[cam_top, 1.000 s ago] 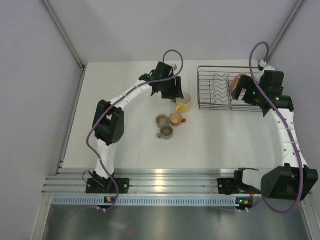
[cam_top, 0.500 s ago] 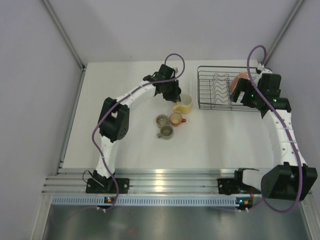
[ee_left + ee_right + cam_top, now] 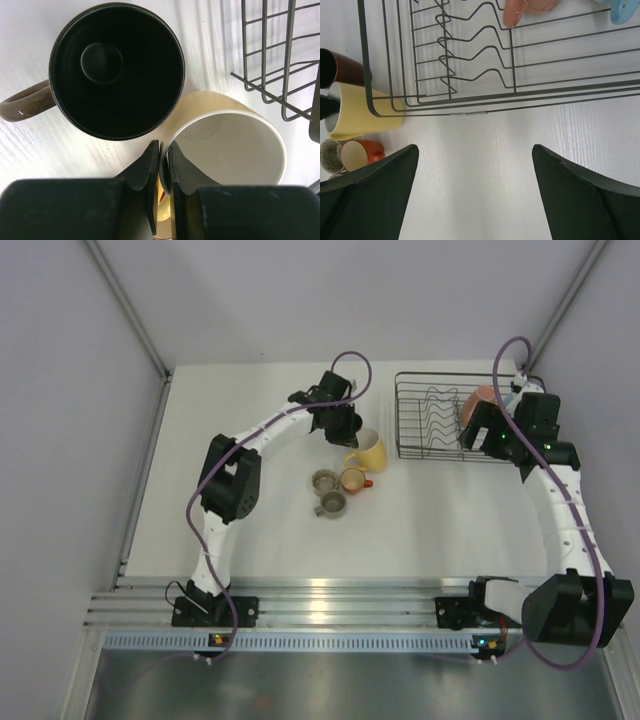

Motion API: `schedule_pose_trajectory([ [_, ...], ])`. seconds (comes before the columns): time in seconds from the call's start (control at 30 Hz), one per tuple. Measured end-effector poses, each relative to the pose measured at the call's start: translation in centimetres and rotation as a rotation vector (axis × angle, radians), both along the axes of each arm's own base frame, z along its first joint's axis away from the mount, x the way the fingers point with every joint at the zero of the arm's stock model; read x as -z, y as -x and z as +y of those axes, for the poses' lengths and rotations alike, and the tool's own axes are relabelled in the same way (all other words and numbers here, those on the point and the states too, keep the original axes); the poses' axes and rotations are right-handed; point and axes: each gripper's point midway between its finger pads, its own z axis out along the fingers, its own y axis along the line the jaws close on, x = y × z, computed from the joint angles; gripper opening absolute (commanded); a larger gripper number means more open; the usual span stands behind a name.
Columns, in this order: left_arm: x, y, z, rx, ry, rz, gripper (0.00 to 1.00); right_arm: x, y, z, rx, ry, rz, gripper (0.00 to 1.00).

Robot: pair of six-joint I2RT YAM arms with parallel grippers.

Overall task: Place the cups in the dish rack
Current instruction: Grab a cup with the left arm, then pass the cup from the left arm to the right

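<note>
My left gripper (image 3: 163, 161) is shut on the near rim of the yellow cup (image 3: 227, 145), one finger inside and one outside. The dark brown cup (image 3: 117, 70) stands upright just beside it, handle to the left. From above, the yellow cup (image 3: 368, 452) sits left of the black wire dish rack (image 3: 415, 425), with my left gripper (image 3: 347, 430) over its rim. A pink cup (image 3: 527, 7) and a light blue cup (image 3: 625, 12) lie in the rack (image 3: 470, 95). My right gripper (image 3: 475, 190) hangs open over bare table in front of the rack.
A small orange cup (image 3: 351, 478) and two grey-olive cups (image 3: 324, 480) (image 3: 332, 503) stand together on the white table in front of the yellow cup. The enclosure walls close in at left, right and back.
My left gripper has closed onto the yellow cup's rim. The left arm has shifted slightly and the right wrist has drawn back a little at the rack.
</note>
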Motion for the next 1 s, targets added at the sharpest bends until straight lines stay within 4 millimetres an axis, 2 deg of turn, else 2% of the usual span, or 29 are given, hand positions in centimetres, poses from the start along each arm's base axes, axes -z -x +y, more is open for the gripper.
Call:
schedule_pose_trajectory([
  [0.23, -0.4, 0.0, 0.1, 0.004, -0.011, -0.004, 0.0, 0.0, 0.0, 0.0, -0.002, -0.002, -0.002, 0.96],
  [0.37, -2.0, 0.1, 0.2, 0.004, -0.006, -0.014, 0.0, -0.2, 0.0, 0.3, -0.011, -0.009, -0.009, 0.97],
  [0.47, -5.0, -0.1, 0.1, 0.004, 0.023, -0.057, 0.0, -0.4, -0.1, 0.8, -0.033, -0.028, -0.02, 0.97],
  [0.53, -8.1, -0.1, 0.0, 0.005, 0.061, -0.105, 0.0, -0.9, -0.3, 1.3, -0.053, -0.054, -0.039, 0.97],
  [0.67, -14.4, 0.7, 0.5, 0.019, 0.157, -0.189, 0.0, -2.9, -1.1, 3.1, -0.108, -0.141, -0.124, 0.97],
  [0.8, -19.8, 2.1, 0.4, 0.047, 0.386, -0.216, 0.0, -5.6, -1.5, 5.4, -0.176, -0.263, -0.251, 0.97],
  [0.9, -22.0, 2.8, 0.6, 0.052, 0.577, -0.179, 0.0, -7.1, -1.2, 7.0, -0.223, -0.362, -0.324, 0.97],
  [1.0, -22.8, 2.6, 0.5, 0.044, 0.694, -0.133, 0.0, -8.6, -1.2, 8.5, -0.27, -0.434, -0.375, 0.97],
])
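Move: My closed left fingers already pinch the yellow cup by its left rim; its middle is about 4 cm to their right and 4 cm below. The black cup stands roughly 7 cm ahead of that hand and 1 cm left, the orange-handled cup about 7 cm back and 1 cm right, both some 5 cm lower. From my open right hand the yellow cup is about 29 cm left, 8 cm ahead and 16 cm below; the dish rack's middle is some 18 cm straight ahead, 17 cm below. I keep my pinch on the yellow cup's rim and, after a brief hold, lift it nearly straight up off the table, about 23 cm, easing slightly back near the top as my left wrist rolls some 40 degrees, swinging the fingers up to point right. My right hand, staying wide open, then rises and shifts left equally towards the cup, its fingers turning up and leftward. ##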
